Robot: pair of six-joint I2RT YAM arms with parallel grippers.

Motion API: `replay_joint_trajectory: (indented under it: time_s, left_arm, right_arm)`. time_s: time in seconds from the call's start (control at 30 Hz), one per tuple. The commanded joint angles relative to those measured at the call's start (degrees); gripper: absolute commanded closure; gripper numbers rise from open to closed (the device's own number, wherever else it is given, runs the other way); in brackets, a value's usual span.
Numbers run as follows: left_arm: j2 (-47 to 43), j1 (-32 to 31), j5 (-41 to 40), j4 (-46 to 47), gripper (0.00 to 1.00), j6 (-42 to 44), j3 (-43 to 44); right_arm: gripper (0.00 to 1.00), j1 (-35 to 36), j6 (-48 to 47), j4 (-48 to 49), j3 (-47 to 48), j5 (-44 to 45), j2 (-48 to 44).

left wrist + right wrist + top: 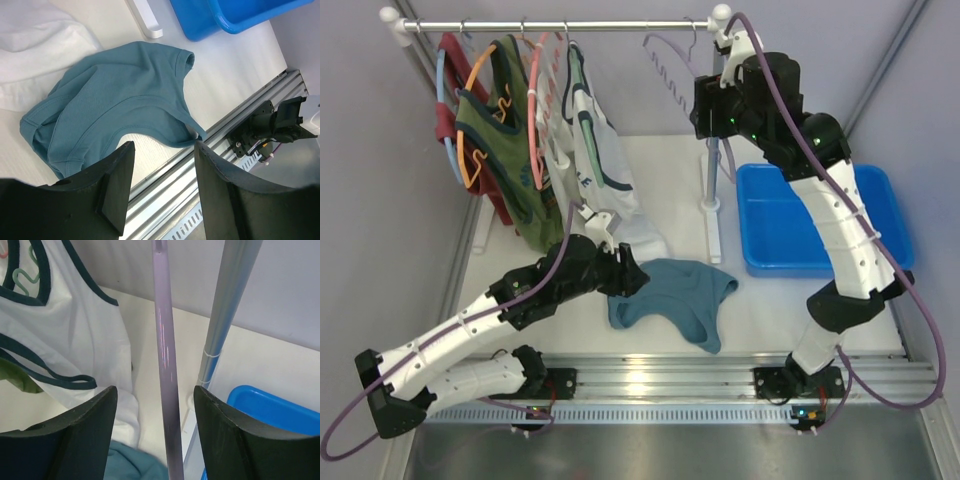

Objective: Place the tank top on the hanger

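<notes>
The teal tank top (675, 295) lies crumpled on the white table near the front rail; in the left wrist view the tank top (115, 105) spreads out just beyond my fingers. My left gripper (633, 278) sits at the garment's left edge, and in its own view the left gripper (162, 165) is open with nothing between its fingers. The lavender hanger (663, 72) hangs from the rod at the right. My right gripper (703, 108) is raised beside it. In the right wrist view the right gripper (155, 392) is open, with the hanger's bar (164, 340) running between the fingers, apart from both.
The rod (570, 25) carries an olive patterned top (515, 150) and a white top with dark trim (595, 150) on other hangers at the left. A grey rack post (227, 310) stands beside the hanger. A blue bin (790, 220) sits at the right. An aluminium rail (165, 192) runs along the table's front.
</notes>
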Motion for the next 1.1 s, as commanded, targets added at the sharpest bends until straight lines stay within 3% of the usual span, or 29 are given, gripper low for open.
replay_joint_trajectory:
  time_s: [0.0, 0.17, 0.4, 0.7, 0.8, 1.03, 1.07]
  left_arm:
    - [-1.25, -0.21, 0.56, -0.18, 0.44, 1.18, -0.26]
    - [-1.60, -0.21, 0.65, -0.27, 0.44, 1.01, -0.52]
    - [-2.13, -0.21, 0.56, -0.45, 0.44, 0.57, -0.96]
    - [-2.39, -0.21, 0.21, -0.80, 0.44, 0.13, -0.70]
    - [-2.66, -0.21, 0.12, -1.06, 0.44, 0.04, -0.70]
    - [-3.27, -0.21, -0.05, -1.42, 0.44, -0.40, -0.79]
    - [-3.27, -0.21, -0.05, -1.50, 0.44, -0.58, -0.79]
  right_arm:
    - [0.40, -0.57, -2.00, 2.97, 2.64, 0.45, 0.86]
    - [0.48, -0.49, -2.09, 2.97, 2.47, 1.24, 1.56]
    - [0.49, -0.49, -2.71, 3.15, 2.20, 2.47, 1.56]
    - [0.58, -0.49, -3.15, 3.41, 1.85, 3.00, 1.21]
    - [0.65, -0.57, -3.06, 3.50, 1.94, 3.00, 1.21]
    - [1.00, -0.22, -3.15, 3.67, 2.20, 4.49, 1.39]
    - [1.00, -0.05, -3.41, 3.85, 2.20, 4.84, 1.30]
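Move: The near arm of the purple hanger already stands between the right hand's open fingers, about 2 cm ahead of that hand, 1 cm to its right and 1 cm below. The rack's upright post is some 8 cm ahead and 2 cm right, its middle 18 cm down; the blue tank top lies on the table about 19 cm back, 12 cm left and 44 cm below. From the left hand the hanger's near arm is roughly 21 cm ahead, 17 cm right and 20 cm up. The right hand eases about 1.5 cm forward and 1 cm down, setting its open fingers farther over the purple hanger's near arm, then all but stops there with only a slight roll of under 5 degrees. The fingers narrow slowly at first and then shut quickly, pinching the bar between the two pads while the hanger is still hooked on the rail. ##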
